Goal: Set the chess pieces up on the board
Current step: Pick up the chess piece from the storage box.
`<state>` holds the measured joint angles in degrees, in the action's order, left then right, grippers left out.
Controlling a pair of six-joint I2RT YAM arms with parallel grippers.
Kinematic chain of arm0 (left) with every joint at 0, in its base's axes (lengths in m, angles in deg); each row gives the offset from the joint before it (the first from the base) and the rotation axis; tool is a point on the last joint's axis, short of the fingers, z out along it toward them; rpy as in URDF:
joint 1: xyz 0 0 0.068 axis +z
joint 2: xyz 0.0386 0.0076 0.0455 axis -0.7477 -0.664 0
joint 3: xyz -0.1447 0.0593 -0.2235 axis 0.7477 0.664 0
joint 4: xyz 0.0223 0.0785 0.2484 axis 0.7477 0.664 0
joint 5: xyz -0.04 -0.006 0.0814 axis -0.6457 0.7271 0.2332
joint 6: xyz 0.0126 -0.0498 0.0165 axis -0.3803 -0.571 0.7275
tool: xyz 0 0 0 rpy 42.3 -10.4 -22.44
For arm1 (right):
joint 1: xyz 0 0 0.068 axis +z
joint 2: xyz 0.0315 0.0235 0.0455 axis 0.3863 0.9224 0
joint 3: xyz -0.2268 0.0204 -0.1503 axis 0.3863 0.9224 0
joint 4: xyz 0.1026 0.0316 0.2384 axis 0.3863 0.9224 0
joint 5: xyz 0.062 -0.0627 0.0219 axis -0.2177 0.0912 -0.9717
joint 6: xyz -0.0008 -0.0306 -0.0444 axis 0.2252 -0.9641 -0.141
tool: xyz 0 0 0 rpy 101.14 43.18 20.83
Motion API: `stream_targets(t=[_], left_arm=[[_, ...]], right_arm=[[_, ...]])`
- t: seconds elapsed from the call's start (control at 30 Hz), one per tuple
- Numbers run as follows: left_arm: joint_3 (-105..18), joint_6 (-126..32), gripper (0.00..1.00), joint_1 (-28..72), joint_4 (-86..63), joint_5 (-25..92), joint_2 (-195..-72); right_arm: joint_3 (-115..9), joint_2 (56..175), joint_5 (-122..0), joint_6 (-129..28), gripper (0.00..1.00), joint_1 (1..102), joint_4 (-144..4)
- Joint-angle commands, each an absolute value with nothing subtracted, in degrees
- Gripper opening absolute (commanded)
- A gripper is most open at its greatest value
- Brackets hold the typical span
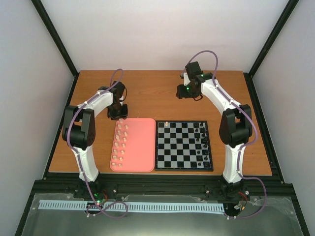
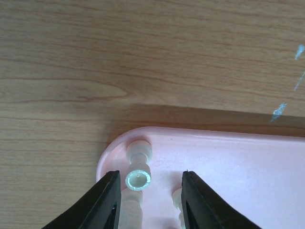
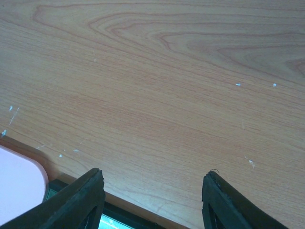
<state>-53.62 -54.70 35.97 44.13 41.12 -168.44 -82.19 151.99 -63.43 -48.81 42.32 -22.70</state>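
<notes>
Several cream chess pieces (image 1: 119, 143) stand in two columns along the left side of the pink tray (image 1: 140, 147). One cream piece (image 1: 166, 124) stands on the far left corner of the board (image 1: 183, 145). My left gripper (image 1: 118, 114) hangs over the tray's far left corner. In the left wrist view its jaws (image 2: 150, 175) are open around a cream piece (image 2: 138, 179), which sits close to the left finger (image 2: 107, 200) with a gap on each side. My right gripper (image 3: 153, 172) is open and empty over bare wood behind the board.
Black chess figures (image 1: 201, 140) stand in two columns on the board's right side. Another cream piece (image 2: 177, 200) stands by the right finger in the left wrist view. The tray's corner (image 3: 19, 183) and the board's edge show at the lower left of the right wrist view.
</notes>
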Motion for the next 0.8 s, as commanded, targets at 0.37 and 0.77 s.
stream_targets(t=[0.37, 0.77], left_arm=[[-54.09, -56.48, 0.22, 36.05, 43.49, 42.6, -171.06], [-54.61, -55.88, 0.01, 36.0, 43.63, 44.83, -171.59]], right_arm=[[-77.87, 146.19, -64.36, -50.8, 0.57, 40.71, -22.47], [-76.35, 144.75, -64.34, -50.58, 0.57, 40.04, -22.98]])
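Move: The left hand, open, hovers over the white chess piece in the storage box's far left corner: the piece's middle is about 1 cm to its left, level fore and aft, some 3 cm below. Another piece stands about 3 cm straight back of that one, and a third about 3 cm back and 3 cm to the right of it. From the right hand the corner piece lies roughly 30 cm left, 9 cm back and 12 cm lower. The left hand sinks about 2 cm around the corner piece, easing slightly left, and pinches its upper part. ##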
